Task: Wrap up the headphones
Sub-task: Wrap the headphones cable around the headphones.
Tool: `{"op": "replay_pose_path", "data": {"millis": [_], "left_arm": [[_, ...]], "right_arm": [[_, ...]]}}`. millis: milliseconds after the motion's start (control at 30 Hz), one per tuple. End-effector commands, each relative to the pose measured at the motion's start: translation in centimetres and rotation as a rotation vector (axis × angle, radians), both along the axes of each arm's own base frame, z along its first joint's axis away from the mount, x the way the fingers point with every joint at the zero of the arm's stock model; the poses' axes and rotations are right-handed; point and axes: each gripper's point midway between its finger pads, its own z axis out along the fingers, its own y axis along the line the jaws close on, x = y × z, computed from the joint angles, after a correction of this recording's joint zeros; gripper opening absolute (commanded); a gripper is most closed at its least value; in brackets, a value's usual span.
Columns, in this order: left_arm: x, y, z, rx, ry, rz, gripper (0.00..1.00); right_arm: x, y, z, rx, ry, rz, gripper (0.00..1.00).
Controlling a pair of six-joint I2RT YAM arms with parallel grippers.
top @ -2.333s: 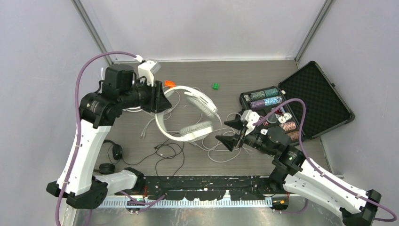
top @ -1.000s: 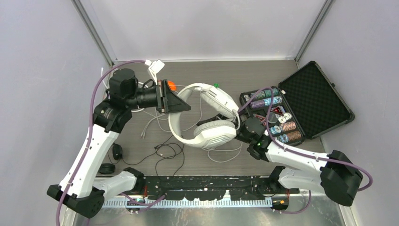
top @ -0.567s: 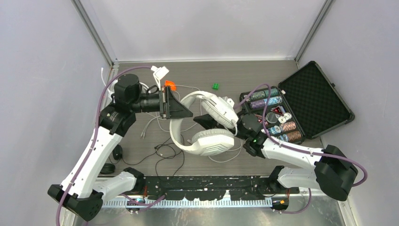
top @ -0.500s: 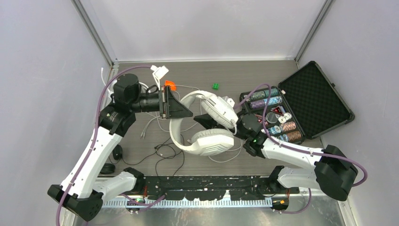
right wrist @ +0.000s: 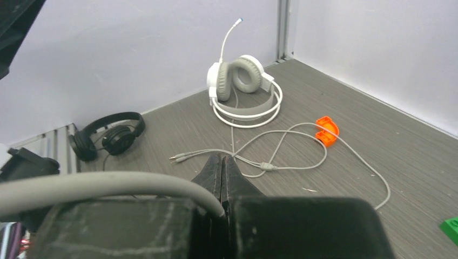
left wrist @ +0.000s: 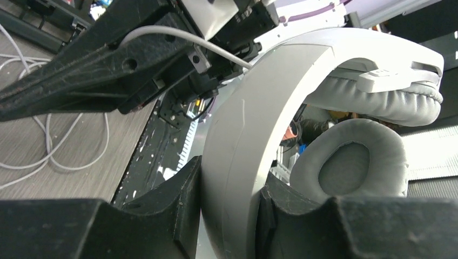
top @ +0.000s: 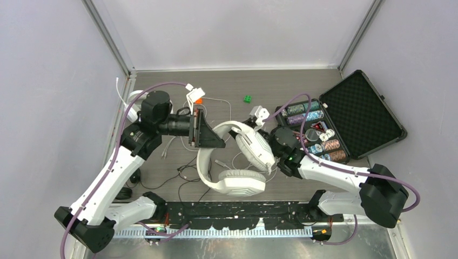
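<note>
A white pair of headphones (top: 233,181) hangs above the table's middle. My left gripper (top: 208,139) is shut on its headband (left wrist: 237,162), which fills the gap between the two pads. My right gripper (right wrist: 222,162) is shut on the thin white cord (right wrist: 108,183) of this pair. In the top view the headphones partly hide its fingers. A second white pair (right wrist: 243,86) lies at the far left of the table with its cord (right wrist: 281,156) trailing across the wood. A small black pair (top: 131,175) lies near the left arm's base.
An open black case (top: 363,110) with chips (top: 313,129) stands at the right. A green piece (top: 247,99) and an orange piece (top: 199,100) lie at the back. Loose cords (top: 189,175) sprawl in front of the arm bases.
The left gripper has carried the white headphones to the right and nearer. The pair has swung so that one cup hangs low toward the near edge. The right wrist has turned behind the other cup.
</note>
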Motion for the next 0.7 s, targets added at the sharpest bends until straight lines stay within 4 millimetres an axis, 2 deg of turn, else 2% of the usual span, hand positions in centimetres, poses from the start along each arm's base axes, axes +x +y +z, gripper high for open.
{"op": "replay_pose_path", "data": {"millis": [0, 67, 300, 400, 533, 667], "left_arm": [[-2.0, 0.7, -0.4, 0.023, -0.071, -0.1, 0.0], [-2.1, 1.4, -1.5, 0.086, -0.128, -0.1, 0.0], [-1.3, 3.6, -5.5, 0.313, -0.311, -0.103, 0.0], [-0.1, 4.7, -7.4, 0.436, -0.394, -0.083, 0.0], [2.6, 6.5, -9.4, 0.61, -0.455, 0.004, 0.0], [3.6, 7.4, -10.5, 0.692, -0.479, 0.017, 0.0]], "right_arm": [[1.1, -1.0, 2.3, -0.004, -0.068, -0.085, 0.01], [1.0, -1.7, 1.9, -0.043, -0.064, -0.105, 0.01], [-1.7, -5.0, 0.7, -0.196, 0.019, -0.095, 0.01], [-2.5, -6.3, 0.0, -0.246, 0.08, -0.111, 0.01], [-3.7, -7.0, -0.6, -0.316, 0.179, -0.086, 0.01], [-4.2, -7.3, -0.4, -0.354, 0.26, -0.084, 0.01]]}}
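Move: My left hand holds the white headphones by the headband. Their middle lies about 5 cm back and 6 cm to its right, slightly below. My right hand, with the cable pinched, has them some 12 cm back, about 1 cm left and roughly 6 cm higher. On the table, the loose cable loops lie about 10 cm right of my right hand, 3 cm back. The USB plug lies about 4 cm ahead of my left hand, straight in line, and the black cable 11 cm left, level with it. I bring the headphones down towards the table with my left hand, about 10 cm, carrying them some 6 cm left and tipping its right-pointing fingers downward with a roll, roughly 40 degrees in all. Meanwhile my right hand keeps its shut grip on the cable and draws right and somewhat back, away from my left hand, its fingers dipping. ##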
